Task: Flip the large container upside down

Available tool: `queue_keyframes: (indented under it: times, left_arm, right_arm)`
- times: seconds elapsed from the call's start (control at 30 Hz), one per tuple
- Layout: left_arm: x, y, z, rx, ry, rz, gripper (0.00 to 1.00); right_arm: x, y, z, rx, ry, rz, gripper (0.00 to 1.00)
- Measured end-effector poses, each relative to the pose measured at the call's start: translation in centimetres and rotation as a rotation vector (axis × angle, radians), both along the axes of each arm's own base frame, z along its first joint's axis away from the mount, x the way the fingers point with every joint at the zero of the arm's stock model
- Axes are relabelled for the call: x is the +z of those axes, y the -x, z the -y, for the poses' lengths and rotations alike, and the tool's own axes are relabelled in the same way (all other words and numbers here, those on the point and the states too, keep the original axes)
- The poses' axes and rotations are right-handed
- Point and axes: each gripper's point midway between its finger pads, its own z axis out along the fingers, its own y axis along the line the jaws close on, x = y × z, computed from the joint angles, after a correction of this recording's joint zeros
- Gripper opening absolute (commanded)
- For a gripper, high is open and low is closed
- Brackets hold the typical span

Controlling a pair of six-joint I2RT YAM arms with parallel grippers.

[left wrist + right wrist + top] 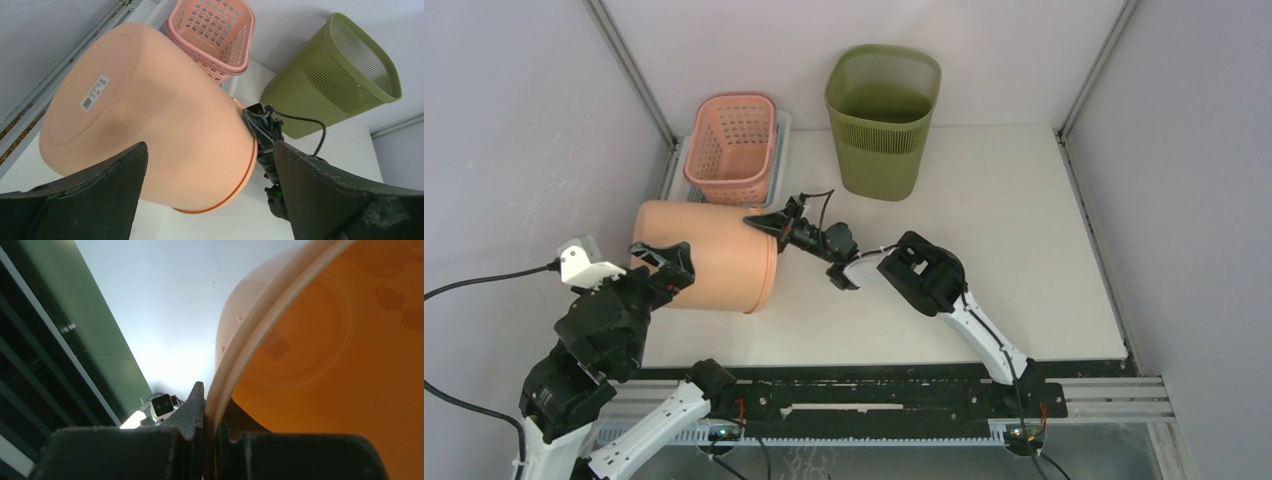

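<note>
The large container is a peach plastic tub lying on its side at the table's left, mouth facing right and its labelled base facing left. My right gripper is shut on the tub's upper rim; in the right wrist view one finger is outside and one inside the rim, with the gripper pinching the wall. My left gripper is open at the tub's near left side. In the left wrist view its fingers are by the tub's outer side, with no wall between them.
A pink lattice basket stands on a white tray behind the tub, close to its far side. A tall green ribbed bin stands at the back centre. Walls and a metal post close in the left.
</note>
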Motion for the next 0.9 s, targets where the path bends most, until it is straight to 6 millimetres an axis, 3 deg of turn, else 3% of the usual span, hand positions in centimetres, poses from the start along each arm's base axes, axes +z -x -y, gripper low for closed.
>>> queue_keyframes:
  times: [0.07, 0.2, 0.27, 0.33, 0.47, 0.63, 0.9]
  left_arm:
    - [0.0, 0.0, -0.1, 0.005, -0.002, -0.001, 1.00]
    - [0.0, 0.0, -0.4, 0.021, -0.004, 0.002, 1.00]
    - [0.0, 0.1, -0.6, 0.030, -0.005, 0.004, 1.00]
    - [0.1, 0.1, -0.8, 0.038, -0.005, 0.008, 1.00]
    - [0.1, 0.1, -0.9, 0.044, -0.006, 0.009, 1.00]
    - [0.0, 0.0, -0.8, 0.044, -0.007, 0.008, 1.00]
    - [-0.4, -0.3, -0.5, 0.043, -0.010, 0.004, 1.00]
  right_arm:
    - [-1.2, 0.1, -0.5, 0.001, 0.000, -0.028, 0.00]
    - [-1.2, 0.0, -0.5, -0.015, -0.025, -0.030, 0.00]
    - [-1.2, 0.0, -0.5, -0.017, -0.026, -0.031, 0.08]
    - [-1.4, -0.1, -0.3, -0.021, -0.025, -0.033, 0.25]
    - [-2.8, -0.1, 0.4, -0.031, -0.002, -0.049, 0.35]
    - [-6.9, -0.7, 2.2, -0.054, 0.090, -0.108, 0.42]
    - [-8.9, -0.6, 6.6, -0.098, 0.210, -0.110, 0.55]
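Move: The peach large container lies on its side, its mouth towards the robot's right and its rim already pinched in the right gripper. The container's middle is about 12 cm left of this hand, 2 cm back and some 11 cm below. The pink basket stands 26 cm ahead and 9 cm to the left, the green container 31 cm ahead and 25 cm to the right, both about 10 cm lower. From the left hand, the large container's middle is roughly 14 cm ahead, 2 cm left and 23 cm below. Keep the rim pinched and nearly still at first, easing down only a little; then open the right gripper to about half while sinking towards the table and drawing back to the right, about 9 cm down and 7 cm right in all. Let the fingers tip some 10–15 degrees further down, staying astride the rim. ##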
